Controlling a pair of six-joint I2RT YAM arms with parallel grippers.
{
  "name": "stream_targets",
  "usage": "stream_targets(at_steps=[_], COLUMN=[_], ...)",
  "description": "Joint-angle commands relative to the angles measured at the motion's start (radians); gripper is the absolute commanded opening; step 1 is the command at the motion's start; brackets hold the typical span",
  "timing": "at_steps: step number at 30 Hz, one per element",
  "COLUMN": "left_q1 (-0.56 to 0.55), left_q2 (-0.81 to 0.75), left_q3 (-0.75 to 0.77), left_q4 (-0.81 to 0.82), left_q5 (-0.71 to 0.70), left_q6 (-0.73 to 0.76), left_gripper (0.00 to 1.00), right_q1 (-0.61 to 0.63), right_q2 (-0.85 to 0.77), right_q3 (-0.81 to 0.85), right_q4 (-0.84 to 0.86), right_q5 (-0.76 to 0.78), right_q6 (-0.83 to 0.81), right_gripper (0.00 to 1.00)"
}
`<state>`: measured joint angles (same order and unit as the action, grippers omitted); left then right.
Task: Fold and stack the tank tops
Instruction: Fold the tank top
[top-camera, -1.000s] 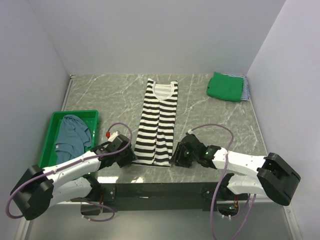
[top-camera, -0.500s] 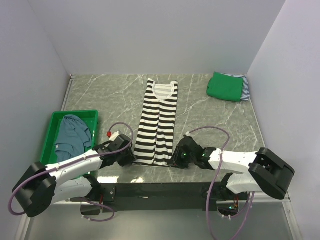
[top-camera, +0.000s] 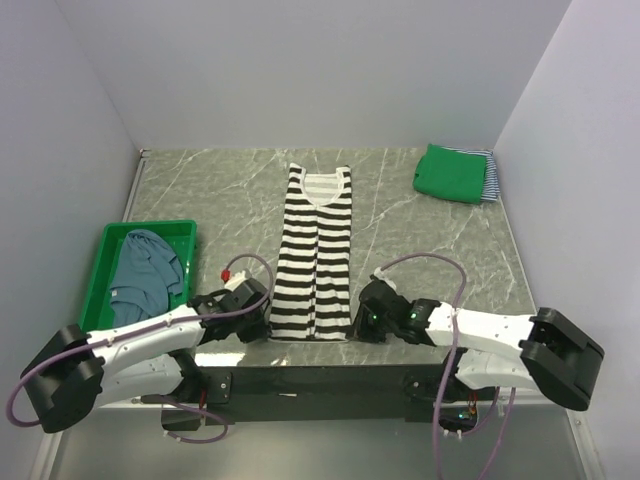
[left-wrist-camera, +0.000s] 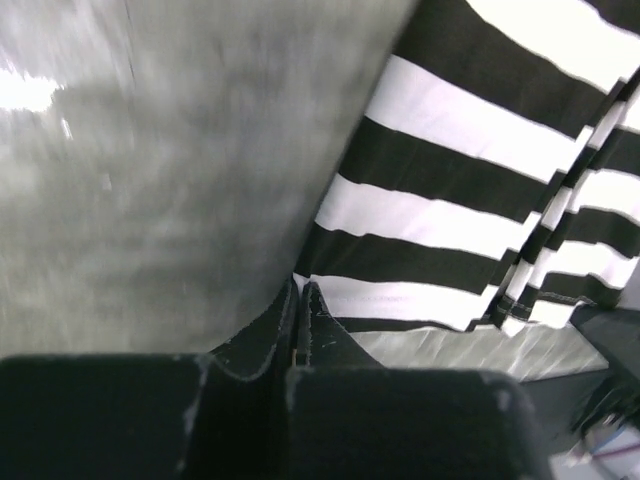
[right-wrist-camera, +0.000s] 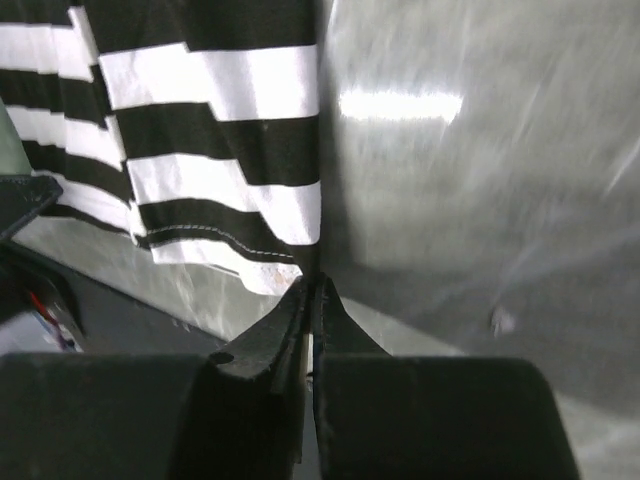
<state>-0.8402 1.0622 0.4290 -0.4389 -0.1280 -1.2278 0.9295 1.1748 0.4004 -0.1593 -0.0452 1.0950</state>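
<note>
The bold black-white striped tank top (top-camera: 316, 250) lies folded into a long narrow strip in the middle of the table, neck at the far end. My left gripper (top-camera: 266, 322) is shut on the hem's left corner. In the left wrist view its tips (left-wrist-camera: 300, 287) pinch the edge of the striped cloth (left-wrist-camera: 470, 130). My right gripper (top-camera: 357, 325) is shut on the hem's right corner. The right wrist view shows the striped cloth (right-wrist-camera: 220, 90) running into its closed tips (right-wrist-camera: 312, 282). A folded green tank top (top-camera: 450, 172) rests on a thin-striped one (top-camera: 491, 176) at the back right.
A green plastic bin (top-camera: 150, 228) stands at the left with a dusty blue tank top (top-camera: 140, 275) heaped inside. The table's near edge and the black arm mount run just in front of the hem. White walls close in the table on three sides.
Both grippers have closed on the hem corners. The striped top has slid a little toward the near edge and lies straighter.
</note>
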Motion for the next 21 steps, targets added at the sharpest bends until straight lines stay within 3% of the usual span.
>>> stream_targets(at_steps=[1,5,12,16,21], left_q1=[-0.062,-0.151,-0.145,-0.039,0.084], left_q2=[-0.048,-0.096,-0.096,-0.016,0.096], left_q3=[0.000,0.030,0.200,0.298,0.417], left_q4=[-0.116,-0.150,-0.187,-0.150,-0.054], left_q5=[-0.007,-0.012,-0.100,-0.082,-0.071], left_q6=[-0.054,-0.122,-0.098,-0.018,0.080], left_gripper=[0.01,0.00,0.01,0.01,0.01], right_q1=[0.072,0.146,0.132,0.069,-0.110], right_q2=[-0.073,-0.125,-0.164,-0.096,-0.009], right_q3=[0.043,0.057,0.204,0.294,0.379], right_q4=[-0.130,-0.181,-0.273,-0.273,-0.204], right_q5=[0.076,0.096,0.154,0.136,0.056], right_q6=[-0.021,0.029,-0.015,-0.070,-0.164], right_gripper=[0.00,0.00,0.00,0.00,0.00])
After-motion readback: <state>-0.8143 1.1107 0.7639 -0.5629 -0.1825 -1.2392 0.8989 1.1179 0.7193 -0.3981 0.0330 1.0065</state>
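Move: Each hand already has one hem corner of the striped tank top. From the left hand the neckline lies about 37 cm ahead and 12 cm to the right, and the green bin about 13 cm ahead and 28 cm to the left. From the right hand the neckline is some 37 cm ahead and 8 cm to the left, and the folded green tank top roughly 40 cm ahead and 23 cm to the right. All lie near hand height. Both hands keep their pinch on the hem corners, fingers shut, and first drag the striped tank top back 3 to 4 cm towards the base. They then swing up and forward towards the neckline, ending about 10 cm higher, drawing slightly together as the fingertips tilt some 10 degrees outward from the base. ##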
